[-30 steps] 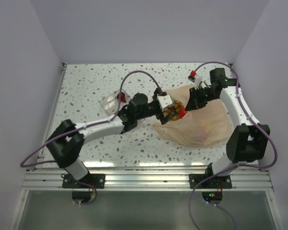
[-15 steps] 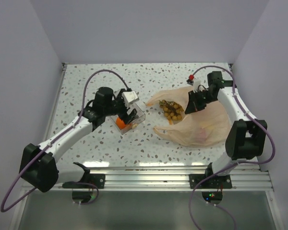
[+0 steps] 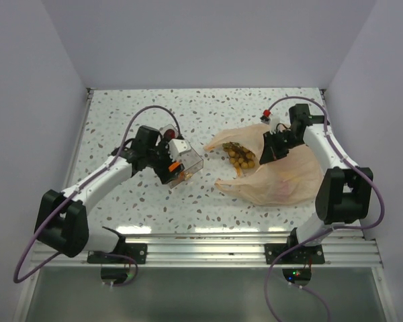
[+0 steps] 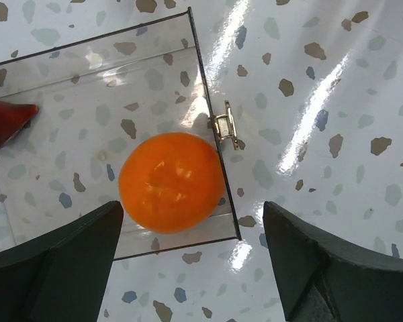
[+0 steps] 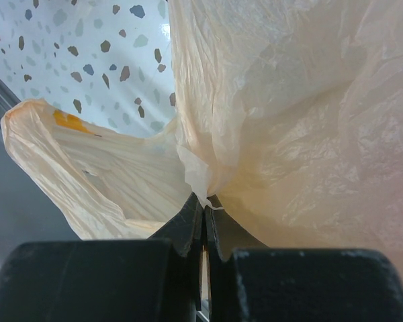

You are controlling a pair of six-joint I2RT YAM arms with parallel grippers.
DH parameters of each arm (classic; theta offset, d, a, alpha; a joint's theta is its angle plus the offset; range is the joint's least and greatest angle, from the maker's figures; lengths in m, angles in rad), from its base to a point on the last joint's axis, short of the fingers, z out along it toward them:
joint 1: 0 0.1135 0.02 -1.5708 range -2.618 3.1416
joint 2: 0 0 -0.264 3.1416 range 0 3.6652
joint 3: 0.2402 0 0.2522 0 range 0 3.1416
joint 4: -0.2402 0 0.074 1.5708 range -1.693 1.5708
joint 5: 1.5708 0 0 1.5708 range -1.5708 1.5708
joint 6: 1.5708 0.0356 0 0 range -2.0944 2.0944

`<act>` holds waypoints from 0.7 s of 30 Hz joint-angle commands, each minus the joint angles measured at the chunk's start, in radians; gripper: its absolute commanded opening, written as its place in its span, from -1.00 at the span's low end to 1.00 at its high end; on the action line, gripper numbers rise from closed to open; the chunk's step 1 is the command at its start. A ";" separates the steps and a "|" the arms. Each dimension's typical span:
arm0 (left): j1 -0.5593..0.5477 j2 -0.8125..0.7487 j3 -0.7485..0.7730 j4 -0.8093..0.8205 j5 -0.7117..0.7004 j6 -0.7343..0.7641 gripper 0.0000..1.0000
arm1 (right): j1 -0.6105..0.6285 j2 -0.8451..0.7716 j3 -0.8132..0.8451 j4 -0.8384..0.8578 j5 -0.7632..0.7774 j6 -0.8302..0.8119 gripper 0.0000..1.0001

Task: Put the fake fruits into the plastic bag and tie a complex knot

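Observation:
The peach-orange plastic bag (image 3: 282,178) lies crumpled at the right of the table. A tan grape cluster (image 3: 240,156) rests in its open mouth. My right gripper (image 5: 203,201) is shut on a bunched fold of the bag's (image 5: 289,100) upper edge and holds it up. A yellow patch (image 5: 70,121) shows through the film. My left gripper (image 4: 191,268) hangs open above the near end of the clear tray (image 4: 67,74). A round orange fruit (image 4: 169,181) lies in the tray, just ahead of the fingers and untouched. A red fruit's tip (image 4: 3,121) shows at the tray's left.
The clear tray (image 3: 188,166) sits left of the bag, with a small brass hinge (image 4: 226,125) on its side wall. White walls enclose the speckled table (image 3: 121,114) on three sides. A metal rail (image 3: 201,249) runs along the near edge.
My left arm swung from the bag's mouth back left to above the tray, leaving the grape cluster in the bag. The right gripper kept its hold on the bag.

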State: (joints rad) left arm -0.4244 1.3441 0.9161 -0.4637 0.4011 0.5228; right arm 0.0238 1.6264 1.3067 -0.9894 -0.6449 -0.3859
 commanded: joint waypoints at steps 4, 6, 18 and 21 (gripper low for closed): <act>0.047 0.144 0.188 -0.137 0.097 0.195 0.81 | -0.005 -0.045 0.011 -0.022 0.004 -0.018 -1.00; 0.055 0.193 0.213 -0.231 0.128 0.327 0.82 | -0.005 -0.045 0.008 -0.022 0.002 -0.018 -1.00; 0.073 0.366 0.247 -0.173 0.074 0.461 0.82 | -0.004 -0.036 0.016 -0.028 0.002 -0.022 -1.00; 0.073 0.401 0.256 -0.135 0.068 0.462 0.72 | -0.005 -0.034 0.019 -0.031 0.004 -0.021 -1.00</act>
State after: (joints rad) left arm -0.3592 1.7191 1.1366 -0.6411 0.4778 0.9390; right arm 0.0238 1.6218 1.3067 -1.0004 -0.6449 -0.3870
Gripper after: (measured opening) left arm 0.888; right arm 0.011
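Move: The orange fruit sits in the clear box about 4 cm ahead of the open left hand, in line sideways and roughly 8 cm below. The box's middle lies some 8 cm ahead of the hand and 1 cm left; the red fruit inside stands about 12 cm farther out than the orange and 2 cm to its left. From the right hand, pinching the bag, the orange is about 28 cm left, 2 cm back and 9 cm lower. Left hand sinks about 6 cm and forward, turning clockwise, open fingers straddling the orange; right keeps the bag. ##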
